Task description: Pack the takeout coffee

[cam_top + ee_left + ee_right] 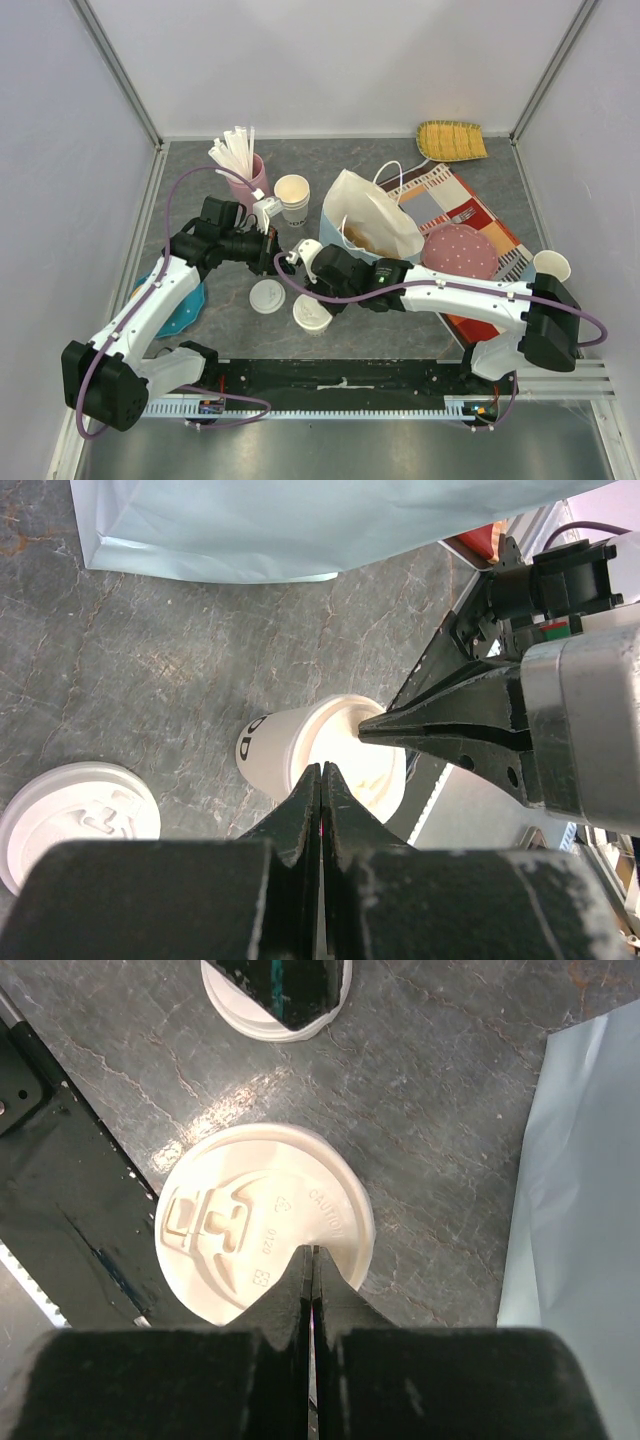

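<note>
The takeout coffee (pixel 312 313) is a small white paper cup with a white lid, standing near the table's front edge. From above its lid (pixel 250 1230) shows embossed lettering. My right gripper (pixel 313 1252) is shut with nothing in it, tips over the lid's near rim; contact is unclear. In the left wrist view the cup (pixel 290 750) stands just beyond my shut, empty left gripper (pixel 322 770), and the right gripper's fingers (pixel 440 730) reach over it. The left gripper (pixel 277 268) hangs above a loose flat lid (pixel 267 296). A white paper bag (pixel 370 225) stands open behind.
A stack of lidless cups (pixel 292 195) and a pink cup of straws (pixel 243 170) stand at the back left. A pink plate (pixel 460 250) lies on a striped mat, a blue plate (pixel 188 305) under the left arm, another paper cup (pixel 552 265) far right. A black rail (pixel 340 375) edges the front.
</note>
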`<state>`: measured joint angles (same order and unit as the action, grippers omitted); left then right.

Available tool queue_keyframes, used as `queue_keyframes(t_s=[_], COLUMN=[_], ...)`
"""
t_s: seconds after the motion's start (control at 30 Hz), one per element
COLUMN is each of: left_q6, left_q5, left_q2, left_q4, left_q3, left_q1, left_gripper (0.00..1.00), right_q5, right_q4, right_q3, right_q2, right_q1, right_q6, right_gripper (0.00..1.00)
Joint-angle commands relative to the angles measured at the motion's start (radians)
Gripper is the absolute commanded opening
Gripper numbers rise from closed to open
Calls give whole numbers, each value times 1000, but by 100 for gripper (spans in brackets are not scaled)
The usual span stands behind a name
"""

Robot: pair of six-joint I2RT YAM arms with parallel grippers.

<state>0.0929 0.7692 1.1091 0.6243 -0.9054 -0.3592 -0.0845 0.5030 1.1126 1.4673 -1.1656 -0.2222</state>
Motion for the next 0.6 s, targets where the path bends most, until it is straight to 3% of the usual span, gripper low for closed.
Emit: queue_keyframes(t_s=[0.0, 0.13, 0.17, 0.2, 0.23, 0.3, 0.33, 0.4, 0.43, 0.57], left_q6=[25, 24, 24, 22, 22, 22, 21, 18, 15, 8], left_q5=[24, 24, 22, 21, 18, 4, -2, -48, -65, -172], left_q2=[-12, -18, -18, -23, -28, -38, -40, -51, -61, -87], left_q4=[-35, -37, -37, -37, -37, -37, -37, -37, -37, -37], left_q3=[-15, -15, -15, -15, -16, -15, -13, -13, -13, -9], left_q1=[8, 16, 22, 26, 31, 49, 57, 84, 95, 163], left_gripper=[2, 2, 2, 2, 2, 2, 3, 11, 23, 53], right_q5=[0, -9, -12, -18, -26, -58, -72, -115, -121, -170], right_q4=[22, 48, 60, 65, 69, 86, 92, 111, 114, 144], right_q3=[24, 95, 110, 139, 153, 193, 207, 246, 259, 305], right_q2=[7, 2, 5, 7, 8, 16, 19, 36, 44, 90], right_q1=[-3, -3, -6, -9, -19, -35, -61, -94, -123, -175], right_q6=[-2, 18, 21, 23, 23, 23, 20, -6, -19, -95], right_gripper=[0, 0, 4, 10, 25, 41, 53, 59, 66, 77])
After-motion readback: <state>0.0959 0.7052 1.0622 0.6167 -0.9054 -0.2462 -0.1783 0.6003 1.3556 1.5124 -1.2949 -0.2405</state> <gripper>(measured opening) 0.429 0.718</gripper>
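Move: The lidded coffee cup stands right under the right hand's shut fingertips, its middle about 2 cm back, 2 cm left and 6 cm below them. The loose lid lies on the table some 4 cm ahead and 12 cm left of that hand, 12 cm lower; the bag stands about 16 cm ahead and 10 cm right. From the left hand the coffee cup is roughly 6 cm back, 4 cm right and 11 cm below. The right hand's closed fingertips lift off the coffee cup's lid, rising some 6.5 cm, then also swinging about 4.5 cm left and finally a little back, as the fingers spread to nearly three quarters open. The left hand, slow at first, draws away from the cup to the left and forward, about 4 cm in all, turning slightly counter-clockwise and opening not quite halfway. ##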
